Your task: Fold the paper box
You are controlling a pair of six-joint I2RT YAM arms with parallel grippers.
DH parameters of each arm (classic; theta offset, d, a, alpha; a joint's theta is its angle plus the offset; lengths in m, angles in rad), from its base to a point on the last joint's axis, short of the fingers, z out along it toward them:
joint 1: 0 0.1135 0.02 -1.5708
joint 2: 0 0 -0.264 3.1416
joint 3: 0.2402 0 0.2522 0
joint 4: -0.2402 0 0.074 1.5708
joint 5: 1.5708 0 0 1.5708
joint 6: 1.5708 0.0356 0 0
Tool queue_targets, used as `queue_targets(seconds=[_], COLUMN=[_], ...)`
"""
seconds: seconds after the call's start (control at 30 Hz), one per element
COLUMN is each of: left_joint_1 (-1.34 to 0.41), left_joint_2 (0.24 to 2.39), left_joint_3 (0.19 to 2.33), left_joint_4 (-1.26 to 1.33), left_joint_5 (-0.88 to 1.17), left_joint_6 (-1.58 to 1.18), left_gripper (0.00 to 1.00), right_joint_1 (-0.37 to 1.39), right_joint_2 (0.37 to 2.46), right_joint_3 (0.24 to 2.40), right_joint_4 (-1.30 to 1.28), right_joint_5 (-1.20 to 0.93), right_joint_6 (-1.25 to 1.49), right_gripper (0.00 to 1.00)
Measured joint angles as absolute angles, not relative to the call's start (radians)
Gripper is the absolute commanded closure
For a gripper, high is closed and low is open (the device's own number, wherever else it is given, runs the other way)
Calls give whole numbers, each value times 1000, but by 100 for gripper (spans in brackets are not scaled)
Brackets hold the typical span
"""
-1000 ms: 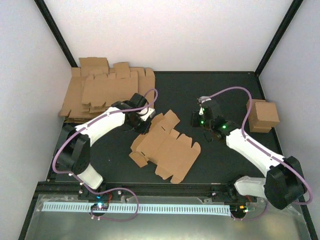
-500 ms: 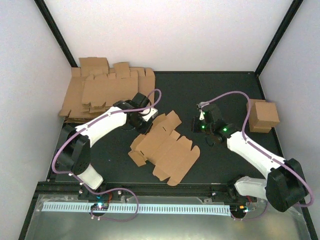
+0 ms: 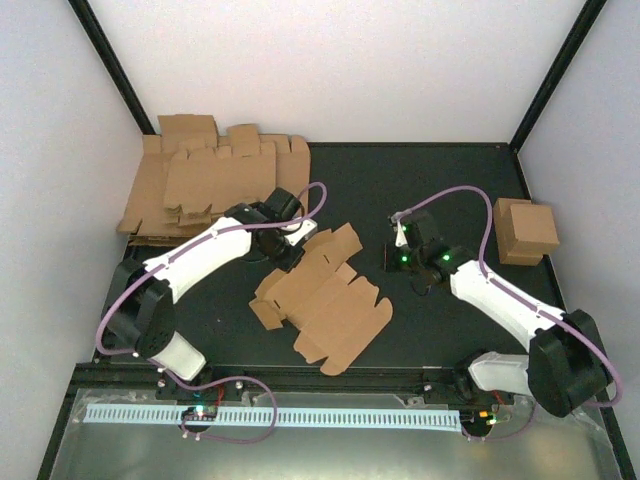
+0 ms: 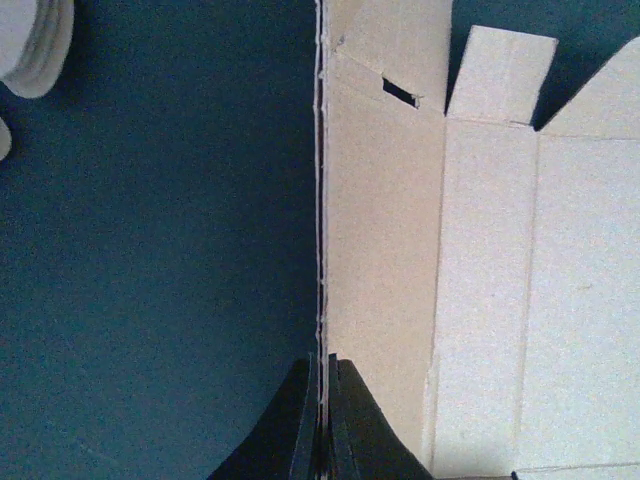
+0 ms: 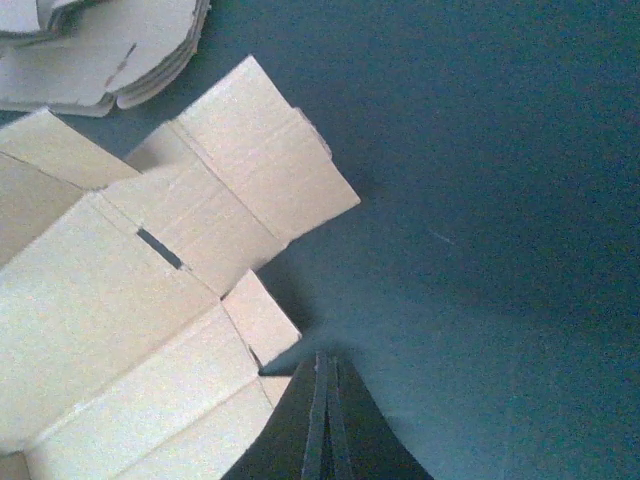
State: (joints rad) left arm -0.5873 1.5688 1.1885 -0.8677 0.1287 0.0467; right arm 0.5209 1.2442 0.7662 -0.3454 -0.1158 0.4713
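Observation:
The paper box [image 3: 322, 302] lies as a flat brown blank in the middle of the black table, flaps spread. My left gripper [image 3: 294, 248] is at its far left edge. In the left wrist view the left gripper [image 4: 322, 368] is shut on the thin edge of the blank [image 4: 480, 280], which fills the right half. My right gripper [image 3: 394, 259] hovers just right of the blank, touching nothing. Seen from the right wrist, the right gripper [image 5: 325, 362] is shut and empty beside a small flap [image 5: 262, 320] of the paper box [image 5: 110, 330].
A pile of flat brown blanks [image 3: 212, 182] sits at the back left, also visible as a pile [image 5: 100, 50] in the right wrist view. Folded brown boxes [image 3: 526, 230] stand at the right edge. White walls enclose the table.
The blank has slid toward the near left with my left gripper holding its edge. My right gripper has come a little nearer and lower beside the blank.

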Motion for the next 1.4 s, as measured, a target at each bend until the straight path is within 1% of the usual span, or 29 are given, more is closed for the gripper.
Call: queue_targets(seconds=[0.13, 0.37, 0.53, 0.8, 1.13, 1.4], left_joint_1=[-609, -690, -709, -719, -731, -735], left_joint_2=[1555, 1553, 1517, 1498, 1501, 1511], left_joint_3=[1188, 1188, 1176, 1166, 1156, 1156], left_joint_4=[-867, -867, -862, -855, -852, -842], left_joint_5=[84, -24, -49, -52, -70, -97], left_joint_6=[55, 69, 69, 69, 72, 71], left_gripper=[98, 99, 98, 98, 98, 99], right_joint_1=[521, 521, 521, 521, 520, 519], right_joint_2=[1272, 1373, 1454, 1570, 1698, 1715], right_joint_3=[766, 766, 766, 782, 852, 885], right_joint_4=[-359, -350, -312, -274, -239, -224], right_joint_5=[-156, -302, -377, -387, -386, -385], right_joint_6=[466, 467, 473, 472, 472, 472], right_gripper=[98, 98, 98, 98, 98, 98])
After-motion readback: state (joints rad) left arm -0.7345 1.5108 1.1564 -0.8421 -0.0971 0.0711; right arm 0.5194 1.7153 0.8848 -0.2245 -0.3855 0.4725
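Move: The right hand, empty and shut, has the box's small corner tab about 8 cm to its left, 1 cm ahead and some 9 cm below. The end flap stands 6 cm ahead and 8 cm left, 8 cm lower; the flat main panel spreads about 9 cm back and 8 cm left, 11 cm down. From the left hand, already pinching the box wall's edge, the tab lies 11 cm right, 1 cm ahead and 8 cm below. The left fingers keep the wall's top edge pinched, easing about 1 cm back, right and up while that wrist tips nearer to vertical. Meanwhile the right hand, still shut, drops some 9 cm and shifts about 5 cm left to beside the corner tab, first drawing back, then creeping forward again low down. Its wrist pitches down some 20 degrees; contact with the tab can't be made out. ##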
